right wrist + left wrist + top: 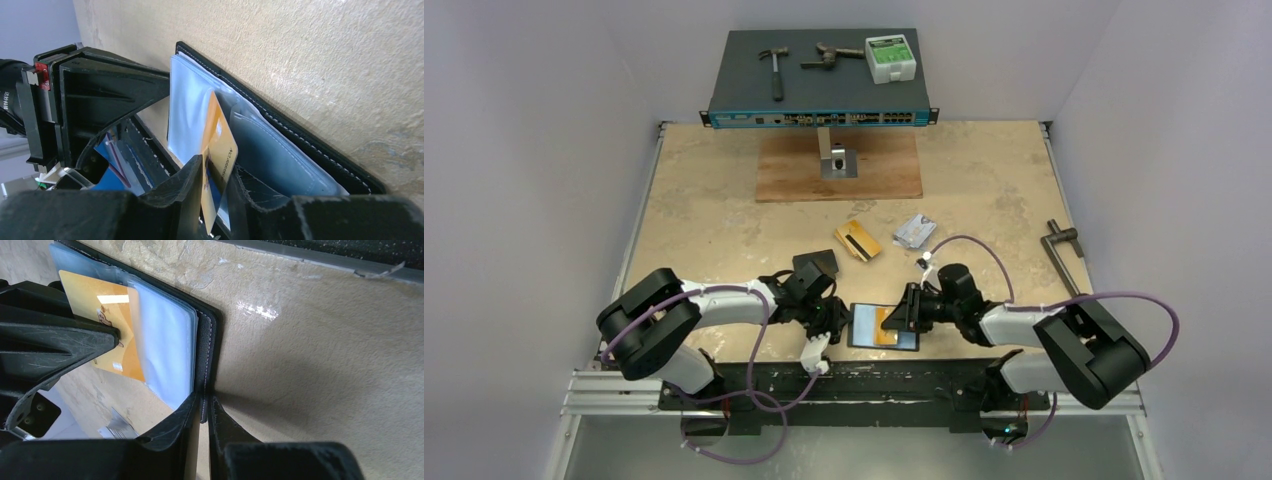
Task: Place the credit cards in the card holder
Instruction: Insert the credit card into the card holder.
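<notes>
The card holder (869,338) lies open near the front edge, its clear pockets facing up. My left gripper (832,320) is shut on its stitched black edge (210,340), with the fingertips (204,402) pinching the leather. A gold-orange credit card (890,320) sits partly inside a clear pocket (95,315). My right gripper (908,310) has this card (222,145) between its fingers. Its jaws (218,167) stand slightly open, with a gap beside the card. More credit cards lie farther back: a gold stack with a dark stripe (858,240) on the top card and a silver-grey stack (915,231).
A plain black pouch (816,263) lies just behind the left gripper. At the back, a network switch (819,80) carrying a hammer (776,70) and a green-white box (890,57) stands over a wooden board (839,168). A metal handle (1064,250) lies at the right.
</notes>
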`<state>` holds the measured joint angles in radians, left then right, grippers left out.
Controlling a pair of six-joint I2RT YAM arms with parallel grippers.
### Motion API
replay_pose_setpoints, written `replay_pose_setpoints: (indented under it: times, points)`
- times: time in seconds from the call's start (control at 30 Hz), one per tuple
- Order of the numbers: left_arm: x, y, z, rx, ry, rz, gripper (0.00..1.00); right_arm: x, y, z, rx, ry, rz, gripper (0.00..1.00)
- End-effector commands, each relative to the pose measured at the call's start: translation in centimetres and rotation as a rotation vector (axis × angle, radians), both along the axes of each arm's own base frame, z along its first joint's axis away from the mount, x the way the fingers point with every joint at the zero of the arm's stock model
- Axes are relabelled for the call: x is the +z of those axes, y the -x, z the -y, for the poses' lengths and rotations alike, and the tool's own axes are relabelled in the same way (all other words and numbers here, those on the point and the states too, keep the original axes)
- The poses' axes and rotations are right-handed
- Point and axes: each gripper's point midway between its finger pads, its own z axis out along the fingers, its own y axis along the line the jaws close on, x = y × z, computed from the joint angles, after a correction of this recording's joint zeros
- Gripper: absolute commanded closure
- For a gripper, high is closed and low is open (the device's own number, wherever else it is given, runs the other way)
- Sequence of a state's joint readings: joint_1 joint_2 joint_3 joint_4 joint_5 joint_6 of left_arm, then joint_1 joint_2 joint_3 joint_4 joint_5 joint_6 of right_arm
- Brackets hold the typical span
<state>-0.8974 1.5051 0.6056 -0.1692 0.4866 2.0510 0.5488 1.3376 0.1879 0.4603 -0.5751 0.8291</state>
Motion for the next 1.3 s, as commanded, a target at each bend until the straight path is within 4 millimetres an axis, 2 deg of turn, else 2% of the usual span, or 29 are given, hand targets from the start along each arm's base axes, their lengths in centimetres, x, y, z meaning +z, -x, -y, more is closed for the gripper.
replay_pose_setpoints:
  times: [0.0, 0.23, 0.33, 0.43, 0.47, 0.5, 0.77, 1.07, 1.2, 1.27]
  points:
    - [0.8, 0.3, 1.0, -0.099, 0.04, 0.066, 0.91, -3.1, 2.1, 2.4, -0.012, 0.158, -0.092, 0.73]
    - [0.9, 0.2, 0.9, -0.092, 0.038, 0.068, 0.91, -3.6, 2.1, 3.0, -0.01, 0.242, -0.098, 0.59]
    - [0.9, 0.2, 0.9, -0.09, 0.036, 0.064, 0.92, -3.2, 1.8, 3.1, -0.005, 0.271, -0.082, 0.31]
    - [0.8, 0.3, 0.8, -0.085, 0.034, 0.061, 0.92, -2.8, 1.4, 3.1, -0.017, 0.316, -0.067, 0.16]
    - [0.8, 0.3, 0.8, -0.086, 0.034, 0.062, 0.92, -2.6, 1.4, 3.3, -0.023, 0.333, -0.064, 0.05]
    - [0.8, 0.3, 0.8, -0.084, 0.034, 0.06, 0.92, -2.4, 1.3, 3.3, -0.024, 0.342, -0.057, 0.02]
    - [1.0, 0.0, 0.8, -0.066, 0.036, 0.062, 0.92, -2.2, 1.6, 3.3, -0.044, 0.39, -0.065, 0.01]
    - [1.1, 0.1, 0.9, -0.062, 0.048, 0.061, 0.93, -2.6, 1.5, 0.7, 0.016, 0.4, -0.055, 0.01]
    - [1.2, 0.1, 1.0, -0.056, 0.051, 0.059, 0.93, -2.6, 1.1, 0.7, 0.029, 0.438, -0.044, 0.01]
    - [1.1, 0.1, 0.9, -0.056, 0.05, 0.056, 0.93, -2.9, 1.6, 1.0, 0.036, 0.468, -0.053, 0.01]
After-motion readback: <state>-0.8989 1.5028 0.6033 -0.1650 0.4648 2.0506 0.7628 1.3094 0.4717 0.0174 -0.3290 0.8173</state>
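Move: The right fingers still loosely hold the orange card on the open card holder; the card's middle is about 1 cm left, 1 cm back and 1 cm below that hand. The holder's middle is roughly 1 cm left, 2 cm back and 2 cm below. The stack of orange cards lies some 16 cm ahead and 7 cm left, the silver cards 18 cm ahead and 5 cm right. From the left hand, the card is about 7 cm right and 3 cm back, near its height. Up and to the left the right hand eases as its fingers spread from a narrow gap to fully open, letting go of the orange card; after rising about 2.5 cm it works on leftward over the holder, sinking slightly, some 3 cm left in all. Its fingers tip about 10 degrees more steeply down, one ending at the card's right edge. The left hand stays put, keeping its pinch on the holder's left edge. ##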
